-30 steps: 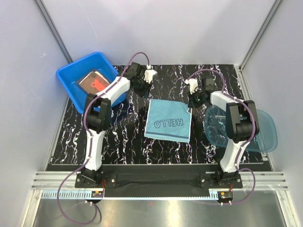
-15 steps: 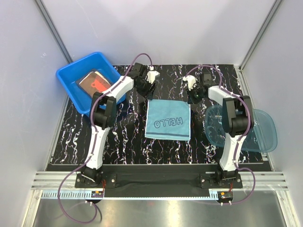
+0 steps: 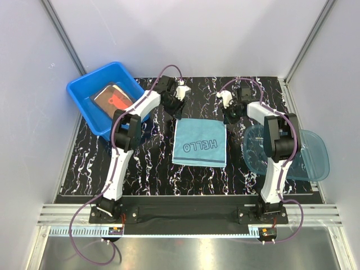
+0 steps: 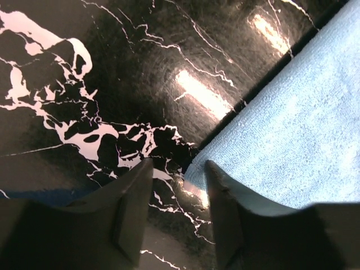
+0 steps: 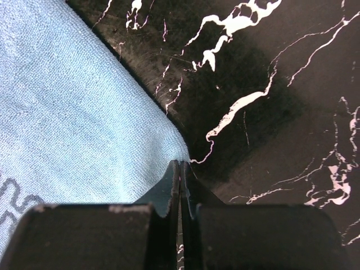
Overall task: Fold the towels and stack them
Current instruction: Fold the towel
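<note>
A light blue towel (image 3: 199,143) with HELLO lettering lies spread flat on the black marbled table (image 3: 140,163). My left gripper (image 3: 173,110) stands open over the towel's far-left corner (image 4: 194,167). That corner lies flat beside the right finger (image 4: 225,208), and its tip shows between the fingers. My right gripper (image 3: 228,115) is shut, with the far-right corner of the towel (image 5: 84,112) pinched at its tips (image 5: 180,164). A brown towel with red print (image 3: 112,99) lies in the blue tub (image 3: 84,93).
The blue tub sits at the far left, partly off the table. A translucent teal bowl (image 3: 306,154) rests at the right, next to my right arm. Grey walls close in the back and both sides.
My left gripper has opened and come down to the far-left corner. My right gripper moved away from me with its corner, and the skewed towel now lies straighter.
</note>
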You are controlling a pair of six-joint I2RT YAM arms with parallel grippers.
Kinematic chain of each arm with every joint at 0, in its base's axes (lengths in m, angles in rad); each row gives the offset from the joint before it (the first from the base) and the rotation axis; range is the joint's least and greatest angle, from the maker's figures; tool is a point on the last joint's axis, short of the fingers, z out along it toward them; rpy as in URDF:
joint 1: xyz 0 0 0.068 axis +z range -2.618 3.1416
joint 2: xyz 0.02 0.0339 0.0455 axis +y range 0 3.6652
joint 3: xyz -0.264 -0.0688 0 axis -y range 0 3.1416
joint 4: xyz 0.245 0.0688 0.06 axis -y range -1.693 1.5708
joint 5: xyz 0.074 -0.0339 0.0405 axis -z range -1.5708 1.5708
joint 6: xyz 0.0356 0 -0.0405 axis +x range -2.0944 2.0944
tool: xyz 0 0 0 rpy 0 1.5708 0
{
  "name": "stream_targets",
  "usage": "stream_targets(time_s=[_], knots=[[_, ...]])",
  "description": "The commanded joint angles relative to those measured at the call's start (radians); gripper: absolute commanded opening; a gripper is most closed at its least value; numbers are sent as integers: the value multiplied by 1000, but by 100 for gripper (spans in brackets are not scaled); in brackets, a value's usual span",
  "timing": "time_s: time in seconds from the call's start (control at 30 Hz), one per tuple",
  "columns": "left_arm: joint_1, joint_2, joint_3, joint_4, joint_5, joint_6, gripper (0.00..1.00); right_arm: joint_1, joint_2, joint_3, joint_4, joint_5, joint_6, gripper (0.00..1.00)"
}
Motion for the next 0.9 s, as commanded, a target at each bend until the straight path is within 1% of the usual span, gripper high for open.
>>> stream_targets(time_s=[0.0,0.13,0.17,0.3,0.47,0.6,0.67,0.7,0.73,0.77,0.87], knots=[[-1,30,10,-36,52,11,44,-3,-7,52,2,4,-23,0],[-4,-10,-45,-6,55,11,35,-3,6,63,-6,2,-24,0],[-2,-21,-66,-4,58,11,34,-5,8,65,-8,3,-24,0],[-5,-56,-82,-27,57,10,38,-6,13,68,-15,13,-29,0],[-8,-64,-44,-78,-3,39,38,-8,20,74,-23,20,-33,0],[-8,-53,-27,-93,-30,39,33,-8,22,79,-25,8,-27,0],[-10,-48,-16,-95,-32,39,24,-6,20,77,-21,-3,-21,0],[-10,-50,-13,-86,-40,41,17,-6,22,77,-17,-6,-20,0],[-11,-53,-11,-82,-47,41,4,-6,17,76,-9,-10,-17,0],[-11,-56,-8,-79,-55,41,0,-6,13,69,6,-7,-11,0],[-11,-102,-22,-69,-73,41,0,-6,-29,19,83,-3,-9,0]])
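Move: The towel's far-left corner lies almost at the left fingertips, about 2 cm back of the left hand and 1 cm below it, by the rear finger. From there, the towel's middle is some 9 cm back and 8 cm right, and the blue bin's middle about 6 cm ahead and 26 cm left. The right hand still has the far-right corner in its shut fingers; the far-left corner is about 18 cm to its left, roughly level fore and aft. Back by about 2 cm, low over the table, the half-open left hand draws onto the towel's far-left corner, drifting slightly right and then about 1 cm left. It narrows its fingers a little on the way and shuts them in the last part, pinching the corner. The right hand keeps its pinch on the far-right corner and edges forward about 1 cm, rising slightly. ##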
